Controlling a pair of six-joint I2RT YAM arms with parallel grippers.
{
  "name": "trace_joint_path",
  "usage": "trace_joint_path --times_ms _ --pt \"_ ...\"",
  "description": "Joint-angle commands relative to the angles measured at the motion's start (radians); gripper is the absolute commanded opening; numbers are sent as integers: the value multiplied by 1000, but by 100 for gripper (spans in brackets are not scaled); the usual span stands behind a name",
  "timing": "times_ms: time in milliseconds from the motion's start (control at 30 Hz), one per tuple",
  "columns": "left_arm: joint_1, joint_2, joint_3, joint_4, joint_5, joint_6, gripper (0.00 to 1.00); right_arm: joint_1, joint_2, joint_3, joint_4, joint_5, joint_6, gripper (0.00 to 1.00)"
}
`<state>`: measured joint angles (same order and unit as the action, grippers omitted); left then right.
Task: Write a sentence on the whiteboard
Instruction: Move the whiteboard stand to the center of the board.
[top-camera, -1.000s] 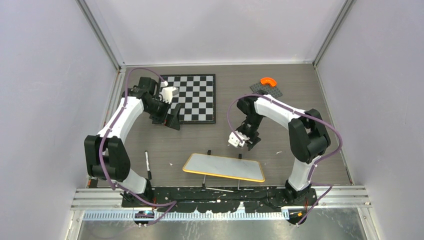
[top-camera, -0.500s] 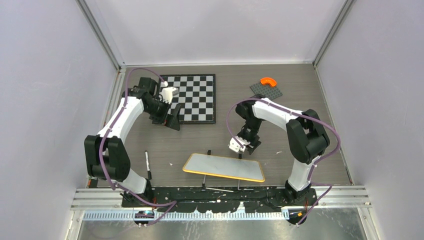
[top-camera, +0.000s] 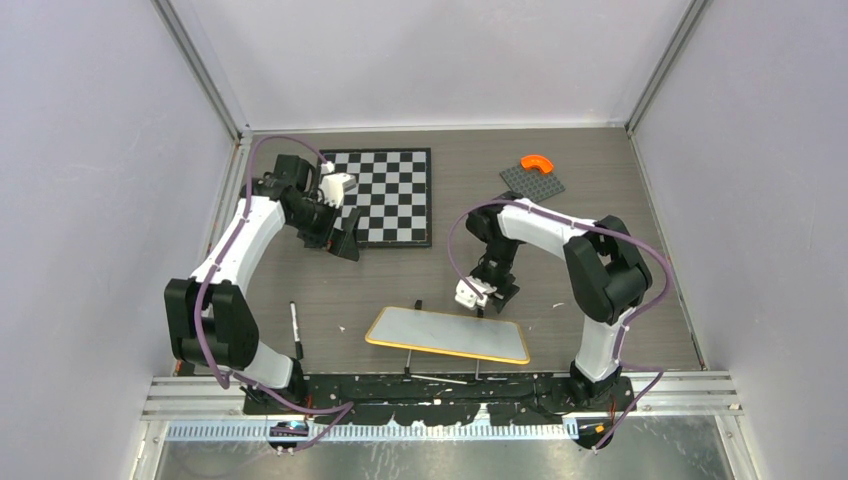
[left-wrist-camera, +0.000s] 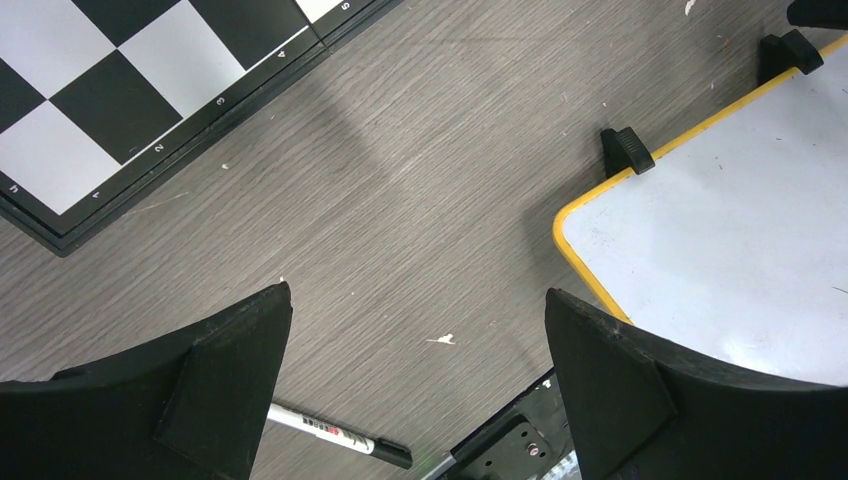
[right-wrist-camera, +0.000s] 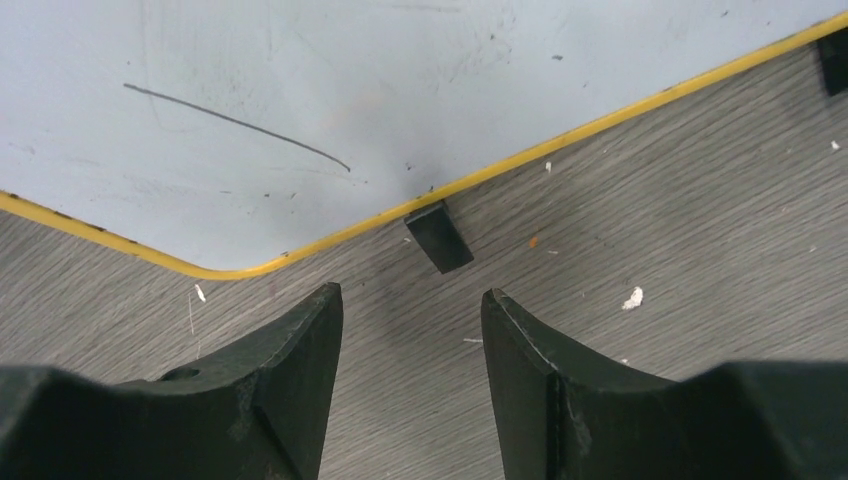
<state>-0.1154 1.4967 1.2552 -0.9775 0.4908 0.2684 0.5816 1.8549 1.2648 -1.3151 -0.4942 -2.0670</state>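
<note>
The whiteboard (top-camera: 447, 333), white with a yellow rim, lies near the front edge of the table between the arms. In the right wrist view the whiteboard (right-wrist-camera: 350, 90) carries one thin dark stroke, and a black foot (right-wrist-camera: 438, 235) sticks out from its rim. My right gripper (top-camera: 487, 298) hovers just behind the board's far edge; its jaws (right-wrist-camera: 411, 293) are open with only bare table between them. My left gripper (top-camera: 345, 243) is wide open and empty by the chessboard's near left corner. A marker (top-camera: 295, 328) lies on the table left of the board, also visible as the marker (left-wrist-camera: 335, 436) below the left gripper (left-wrist-camera: 417, 294).
A black-and-white chessboard (top-camera: 390, 195) lies at the back left. An orange curved piece (top-camera: 537, 163) rests on a grey plate (top-camera: 532, 182) at the back right. Walls close the table on three sides. Small white crumbs dot the tabletop.
My right gripper has come nearer, closer to the whiteboard's far edge. The left arm has barely shifted.
</note>
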Motion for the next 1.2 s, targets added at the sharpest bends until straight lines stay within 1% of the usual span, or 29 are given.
trace_joint_path --times_ms 0,333,733,867,1033,1167 --pt "5 -22 2 -4 20 -3 100 17 8 11 4 -40 -438 58" --pt "4 -5 1 0 18 -1 100 27 26 -9 12 -61 -452 58" --pt "5 -5 -7 3 9 1 100 34 35 -62 48 -63 -454 48" --pt "5 0 -10 5 6 0 100 38 33 -66 52 -74 -453 40" --pt "5 1 -12 8 -2 1 100 39 32 -84 65 -64 -453 27" --pt "5 0 -16 8 -8 1 100 39 27 -96 68 -57 -454 19"
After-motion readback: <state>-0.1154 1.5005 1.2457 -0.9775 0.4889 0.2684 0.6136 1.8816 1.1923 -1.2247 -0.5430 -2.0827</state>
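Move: The stand's right-hand black bracket, on the whiteboard's far edge, is just past my right fingertips: about 2 cm back, 1 cm left and 3 cm below. The left-hand bracket sits some 11 cm left of that one and 1 or 2 cm farther out, while the whiteboard's middle is about 6 cm back and 7 cm left of my right hand. From my left hand, the bracket I want is roughly 24 cm right, 14 cm back and 13 cm below. I ease my right hand down about 2 cm, and some 1.5 cm back and 1 cm left, onto the stand's right-hand bracket. My wrist hardly turns. My fingers, half open at first, close in the second half of the approach until they pinch the bracket from both sides with their tips, just beyond the whiteboard's yellow edge. ##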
